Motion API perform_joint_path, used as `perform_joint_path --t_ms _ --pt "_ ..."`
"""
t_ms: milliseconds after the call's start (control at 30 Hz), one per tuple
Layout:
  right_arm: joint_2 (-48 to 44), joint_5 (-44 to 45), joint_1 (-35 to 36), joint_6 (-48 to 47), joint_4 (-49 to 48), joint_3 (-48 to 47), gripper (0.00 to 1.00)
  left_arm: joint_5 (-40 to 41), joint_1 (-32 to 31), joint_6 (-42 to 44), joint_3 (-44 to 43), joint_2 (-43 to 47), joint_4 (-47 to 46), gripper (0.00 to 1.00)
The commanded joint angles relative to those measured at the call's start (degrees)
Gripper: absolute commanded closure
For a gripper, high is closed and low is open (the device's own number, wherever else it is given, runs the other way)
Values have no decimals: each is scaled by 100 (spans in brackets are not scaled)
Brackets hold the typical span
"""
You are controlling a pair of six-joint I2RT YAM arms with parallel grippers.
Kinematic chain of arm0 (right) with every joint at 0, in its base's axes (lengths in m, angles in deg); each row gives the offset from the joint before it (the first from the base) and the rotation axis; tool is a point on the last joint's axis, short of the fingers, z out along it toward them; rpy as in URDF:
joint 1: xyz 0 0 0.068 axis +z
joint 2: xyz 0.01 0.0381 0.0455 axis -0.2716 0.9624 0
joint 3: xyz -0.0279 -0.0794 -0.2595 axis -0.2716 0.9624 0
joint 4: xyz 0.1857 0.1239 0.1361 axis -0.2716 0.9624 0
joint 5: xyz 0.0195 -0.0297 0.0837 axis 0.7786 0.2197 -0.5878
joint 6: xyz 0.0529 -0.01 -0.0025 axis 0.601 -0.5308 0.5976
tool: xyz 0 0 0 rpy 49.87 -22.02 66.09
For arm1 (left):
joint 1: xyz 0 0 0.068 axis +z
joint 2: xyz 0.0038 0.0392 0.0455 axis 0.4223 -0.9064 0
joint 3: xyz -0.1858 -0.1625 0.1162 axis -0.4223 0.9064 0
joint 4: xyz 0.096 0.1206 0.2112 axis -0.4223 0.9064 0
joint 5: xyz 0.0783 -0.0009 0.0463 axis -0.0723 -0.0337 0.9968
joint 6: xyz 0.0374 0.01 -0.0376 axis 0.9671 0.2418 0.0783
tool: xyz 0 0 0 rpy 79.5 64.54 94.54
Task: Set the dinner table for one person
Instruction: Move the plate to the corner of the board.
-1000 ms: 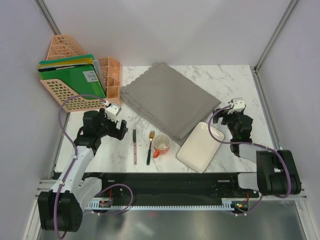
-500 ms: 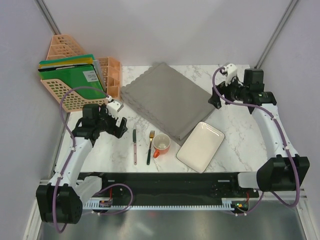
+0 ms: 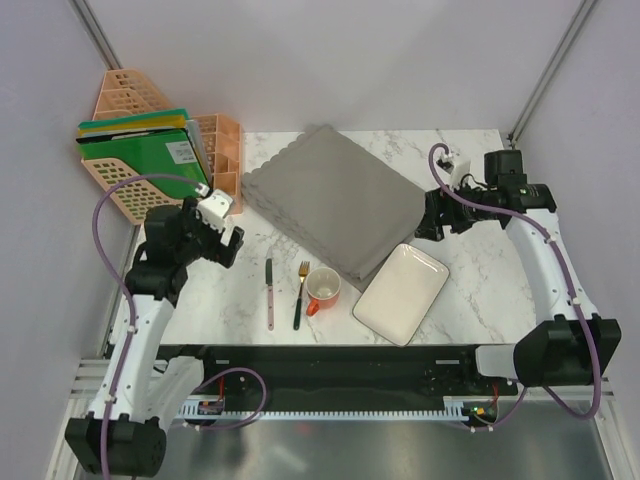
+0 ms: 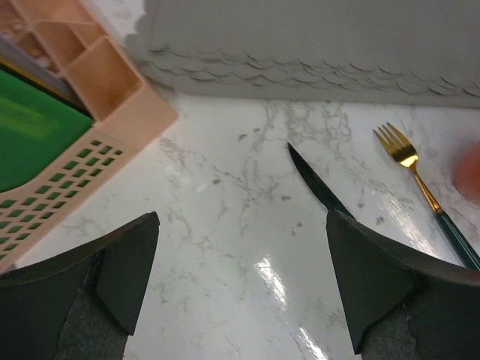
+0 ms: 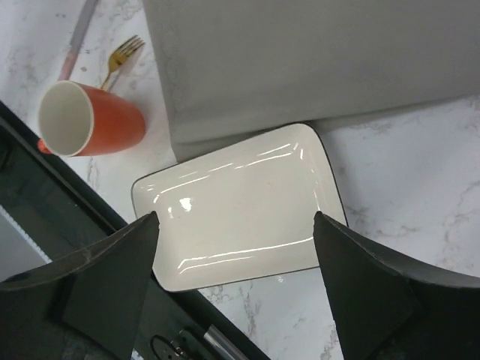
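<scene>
The dinner table (image 3: 470,290) is white marble with grey veins. On it lie a grey scallop-edged placemat (image 3: 330,195), a white rectangular plate (image 3: 401,293), an orange mug (image 3: 323,288), a gold fork (image 3: 301,293) and a pink-handled knife (image 3: 269,292). My left gripper (image 3: 228,245) is open over bare marble, left of the knife (image 4: 315,184). Above the plate's far corner, my right gripper (image 3: 432,222) is open. In the right wrist view the plate (image 5: 240,210) lies below and between the fingers of the right gripper (image 5: 236,277), apart from them.
A peach file organizer (image 3: 150,160) with green folders stands at the back left, close to the left arm. The placemat's near corner touches or overlaps the plate's far edge. The black base rail (image 3: 330,365) runs along the near edge.
My right gripper has risen near the plate's far corner. The left arm has drawn slightly left and up.
</scene>
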Motion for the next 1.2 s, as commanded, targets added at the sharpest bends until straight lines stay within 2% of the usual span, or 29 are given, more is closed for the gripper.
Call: perform_joint_path --t_ms 0,33,100,167,233,300,333,433,567,733,967,1167 --pt "77 881 -8 -219 124 112 8 1216 22 -278 248 565 -999 0" --pt "-11 1267 -16 -305 -17 339 8 1307 22 -252 257 600 -1000 0" --pt "-231 1507 27 -472 43 464 11 1544 22 -208 248 566 -826 0" --pt "-319 1744 115 -885 490 552 14 1536 22 -111 231 469 -675 0" --pt "-346 1807 212 -1183 963 753 43 1519 22 -102 292 407 -640 0" --pt "-390 2078 308 -1299 1089 982 93 1379 22 -119 424 416 -648 0" --pt "-399 2140 344 -1352 1150 1253 100 1317 22 -146 459 407 -675 0" --pt "-408 2439 651 -1300 1072 1685 100 1168 22 -277 599 249 -762 0" --pt "-137 2606 1108 -1168 949 1626 100 1027 22 -400 548 -93 -807 0" --pt "532 2309 1188 -992 616 1265 100 877 22 -594 389 -112 -833 0" --pt "1901 2141 1407 -719 -114 1291 100 1000 22 -480 301 -103 -807 0" --pt "2325 2043 1425 -448 -694 1475 100 1062 22 -296 406 -6 -780 0"
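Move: The plate lies about 8 cm back of the right hand, 4 cm to its left and some 20 cm below. The orange mug stands around 18 cm left of the plate's middle and 2 cm farther out, the fork about 6 cm left again of the mug, level with it. The grey board's middle is about 15 cm ahead of the right hand and 18 cm to its left. From the left hand the plate is roughly 39 cm right, 7 cm back and 18 cm lower. Down to the plate's face, just right of its middle, comes the right hand, sinking about 20 cm: first back, down and somewhat right as the fingers shut on nothing, then down with a few centimetres forward and left, the wrist tipping the fingers steeply downward. The tips finish at the surface, seemingly touching. The left hand, still open, rises, then sinks to end slightly lower and left. ##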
